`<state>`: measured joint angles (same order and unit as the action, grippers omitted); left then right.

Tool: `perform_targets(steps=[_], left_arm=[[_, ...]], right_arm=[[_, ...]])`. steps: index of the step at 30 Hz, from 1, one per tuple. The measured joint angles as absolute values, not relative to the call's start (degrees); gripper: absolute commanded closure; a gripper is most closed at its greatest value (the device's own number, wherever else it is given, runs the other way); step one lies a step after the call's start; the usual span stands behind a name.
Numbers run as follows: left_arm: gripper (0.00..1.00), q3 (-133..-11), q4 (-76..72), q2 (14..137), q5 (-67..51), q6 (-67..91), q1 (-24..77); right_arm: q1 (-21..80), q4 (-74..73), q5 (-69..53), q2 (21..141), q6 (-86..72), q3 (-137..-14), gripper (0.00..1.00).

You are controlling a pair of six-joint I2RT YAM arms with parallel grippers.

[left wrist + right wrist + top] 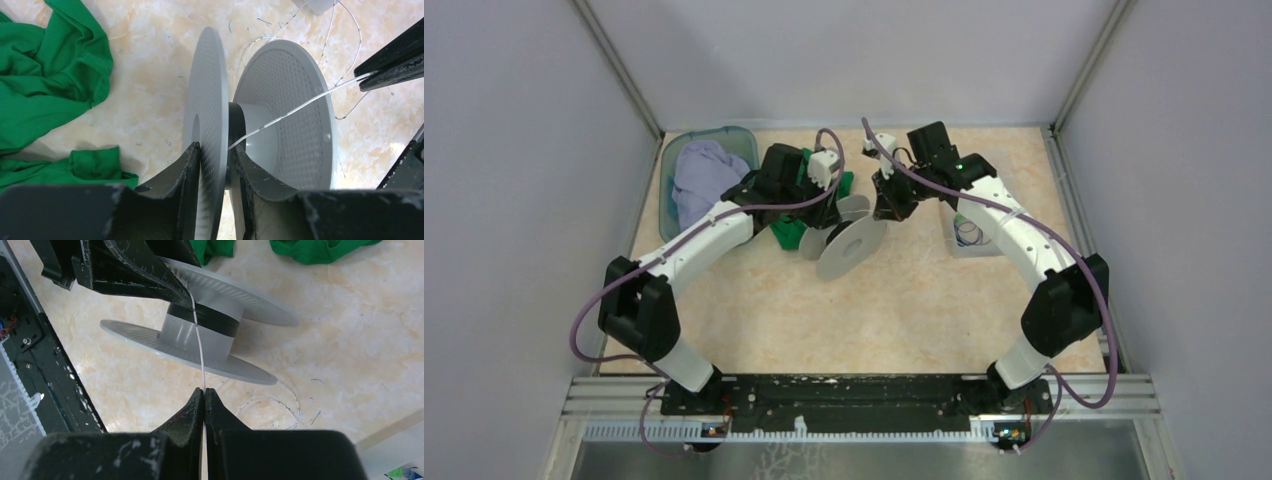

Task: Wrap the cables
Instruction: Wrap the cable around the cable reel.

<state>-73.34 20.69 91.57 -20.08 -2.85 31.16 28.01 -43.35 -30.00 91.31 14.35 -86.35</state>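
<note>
A hair-thin whitish cable (300, 105) runs taut from the hub of the pale-grey spool (300, 150) to my right gripper (204, 391), which is shut on it. The same cable (199, 347) slopes down from those tips to the spool's dark-banded hub (220, 325). More of it lies in loose loops (295, 407) on the table. My left gripper (216, 147) is closing on the spool's near flange, one finger at each face. From above, the spool (849, 245) stands on edge between both grippers. A dark blue cable (969, 234) lies coiled in a small tray.
Green cloth (50, 75) is bunched on the table just left of the spool. A teal bin (667, 170) with lavender cloth stands at the back left. The small clear tray (952, 240) sits under the right forearm. Walls close in the table on three sides.
</note>
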Motion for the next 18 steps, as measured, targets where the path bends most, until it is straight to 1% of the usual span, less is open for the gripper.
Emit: perform_targets(steps=[9,13,15,16,18], left_arm=[[0.79,-73.12,20.60,91.57,-19.90,-4.19,31.20],[0.89,-73.10,20.53,91.50,-19.40,-5.13,31.62],[0.98,-73.01,20.62,91.50,-19.00,-5.52,32.12],[1.00,-72.99,20.64,91.50,-18.76,-5.72,32.45],[1.00,-72.97,20.62,91.37,-17.87,-6.13,33.34]], right_arm=[[28.01,-43.33,-29.21,91.31,14.35,-86.35,1.00],[28.01,-43.33,-29.17,91.39,14.33,-86.35,1.00],[28.01,-43.33,-29.15,91.57,14.33,-86.37,1.00],[28.01,-43.40,-29.12,91.70,14.33,-86.37,1.00],[28.01,-43.53,-29.06,91.79,14.33,-86.39,1.00]])
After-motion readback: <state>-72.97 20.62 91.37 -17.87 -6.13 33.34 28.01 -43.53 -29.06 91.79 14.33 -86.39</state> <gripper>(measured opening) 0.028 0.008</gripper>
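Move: The left fingers, about a third open, already straddle the forward-left flange of the cable reel; the reel's middle lies about 7 cm below that hand, 3 cm back and 2 cm to its right. The cable, where the right fingers pinch it, is some 8 cm to the left hand's right and 4 cm higher, the green cloth 6 cm ahead, 7 cm left and well below. From the right hand the reel's middle is roughly 7 cm left, 4 cm back and 11 cm down. Closing almost fully, the left fingers clamp the forward-left flange near its upper rim, the inner finger trapping the cable's end against the flange's inner face. That hand stays nearly in place, easing barely 1 cm back and to the right late on as it shuts, with hardly any wrist turn. The right hand holds still and keeps its pinch on the cable. ##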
